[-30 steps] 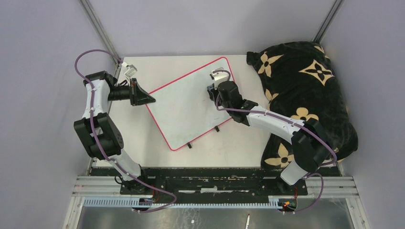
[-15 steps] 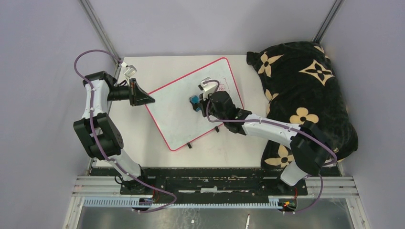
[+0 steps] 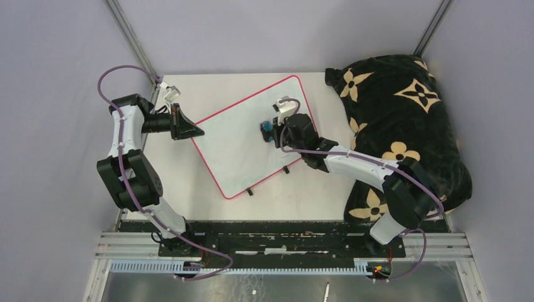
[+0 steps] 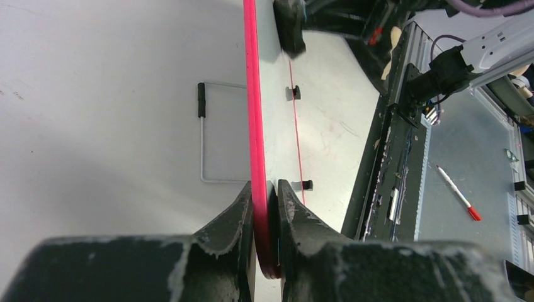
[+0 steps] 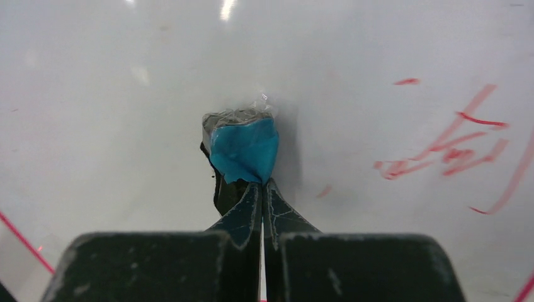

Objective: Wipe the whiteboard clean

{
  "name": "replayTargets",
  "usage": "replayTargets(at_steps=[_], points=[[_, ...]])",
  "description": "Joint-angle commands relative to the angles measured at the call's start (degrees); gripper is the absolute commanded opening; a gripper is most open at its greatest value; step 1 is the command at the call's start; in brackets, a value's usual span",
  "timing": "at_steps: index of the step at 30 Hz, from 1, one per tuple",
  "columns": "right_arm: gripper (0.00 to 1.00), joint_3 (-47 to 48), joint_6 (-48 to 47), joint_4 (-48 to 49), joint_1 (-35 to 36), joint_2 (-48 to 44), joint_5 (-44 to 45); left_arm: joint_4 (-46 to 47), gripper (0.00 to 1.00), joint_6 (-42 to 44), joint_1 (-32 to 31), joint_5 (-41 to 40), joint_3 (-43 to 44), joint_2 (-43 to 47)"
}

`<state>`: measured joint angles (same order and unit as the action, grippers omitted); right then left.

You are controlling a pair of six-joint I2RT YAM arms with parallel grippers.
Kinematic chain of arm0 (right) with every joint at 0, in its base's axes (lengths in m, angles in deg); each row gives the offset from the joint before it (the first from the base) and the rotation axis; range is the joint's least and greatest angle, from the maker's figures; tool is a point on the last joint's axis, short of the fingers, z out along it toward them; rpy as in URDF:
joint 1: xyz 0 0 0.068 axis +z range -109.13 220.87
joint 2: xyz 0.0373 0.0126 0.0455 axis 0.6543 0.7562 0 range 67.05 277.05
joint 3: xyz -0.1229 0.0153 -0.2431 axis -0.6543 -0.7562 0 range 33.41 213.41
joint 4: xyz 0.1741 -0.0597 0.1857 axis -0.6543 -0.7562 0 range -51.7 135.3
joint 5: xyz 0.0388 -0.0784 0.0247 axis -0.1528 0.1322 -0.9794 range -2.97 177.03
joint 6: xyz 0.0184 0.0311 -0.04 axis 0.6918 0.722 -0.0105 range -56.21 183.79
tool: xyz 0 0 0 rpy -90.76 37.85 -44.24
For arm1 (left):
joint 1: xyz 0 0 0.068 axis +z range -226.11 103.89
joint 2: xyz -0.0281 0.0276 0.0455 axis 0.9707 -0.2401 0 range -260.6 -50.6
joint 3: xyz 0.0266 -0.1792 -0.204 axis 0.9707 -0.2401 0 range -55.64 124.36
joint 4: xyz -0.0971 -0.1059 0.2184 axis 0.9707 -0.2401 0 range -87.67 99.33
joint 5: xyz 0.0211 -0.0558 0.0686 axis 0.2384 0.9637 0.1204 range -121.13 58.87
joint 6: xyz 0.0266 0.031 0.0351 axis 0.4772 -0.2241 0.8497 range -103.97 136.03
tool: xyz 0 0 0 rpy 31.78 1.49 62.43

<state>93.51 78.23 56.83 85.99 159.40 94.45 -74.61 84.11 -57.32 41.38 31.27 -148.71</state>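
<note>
The whiteboard [image 3: 236, 148], white with a thin red border, lies slanted on the table. My left gripper [image 3: 198, 132] is shut on the board's left corner; in the left wrist view the red edge [image 4: 254, 126] runs straight in between the fingers [image 4: 266, 195]. My right gripper [image 3: 273, 131] is shut on a blue eraser [image 3: 267, 130] whose dark pad rests on the board right of centre. In the right wrist view the eraser [image 5: 244, 150] sticks out past the gripper [image 5: 261, 186], and red pen strokes [image 5: 453, 148] lie on the board [image 5: 126, 94] to its right.
A black blanket with tan flowers [image 3: 403, 126] fills the table's right side. Two small black clips [image 3: 284, 170] [image 3: 250, 192] sit on the board's near long edge. A thin wire stand [image 4: 201, 145] shows beside the board. A red pen [image 4: 458, 195] lies below the table.
My right gripper swept the eraser from right of the board's centre down-left toward the middle, then came back a little up-right. The left arm and the board have stayed put.
</note>
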Motion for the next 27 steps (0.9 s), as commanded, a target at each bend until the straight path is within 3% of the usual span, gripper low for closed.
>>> replayTargets(at_steps=[1,8,15,27], points=[[0.01,-3.41,-1.04,-1.19,-7.53,-2.74,9.01,0.14,0.03,1.71,-0.65,-4.28,-0.37,2.37],[0.01,-5.44,-0.83,-1.34,-13.17,-3.03,10.49,0.17,0.03,1.46,-0.66,-4.34,-0.31,2.45],[0.01,-6.55,1.56,1.56,-13.13,-4.75,2.13,0.18,0.03,1.53,-0.65,-4.36,-0.45,2.48],[0.01,-4.99,3.57,4.55,-1.3,-3.67,-1.84,0.18,0.03,1.27,-0.61,-3.74,-0.36,2.46]])
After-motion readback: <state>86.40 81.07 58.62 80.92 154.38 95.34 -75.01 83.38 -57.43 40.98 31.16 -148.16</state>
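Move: The last red writing lies on the board about 6 cm ahead of the right hand and 6 cm to its right, a touch lower; that hand already grips the eraser. The board's right edge passes roughly 11 cm to the right and 5 cm ahead of the right hand, and the right-hand black clip on the near edge sits some 11 cm back and 4 cm right. From the left hand, still holding the board's corner, the writing is about 27 cm right and 5 cm ahead. The eraser, still pinched in the right hand's shut fingers, is wiped over the board across the red strokes: quickly rightward and somewhat forward, about 12 cm, turning some 15 degrees clockwise and sinking slightly. Then it reverses and wipes back left and a bit backward by about half that, the wrist unwinding. The left hand keeps its grip on the board's corner, holding it in place. ##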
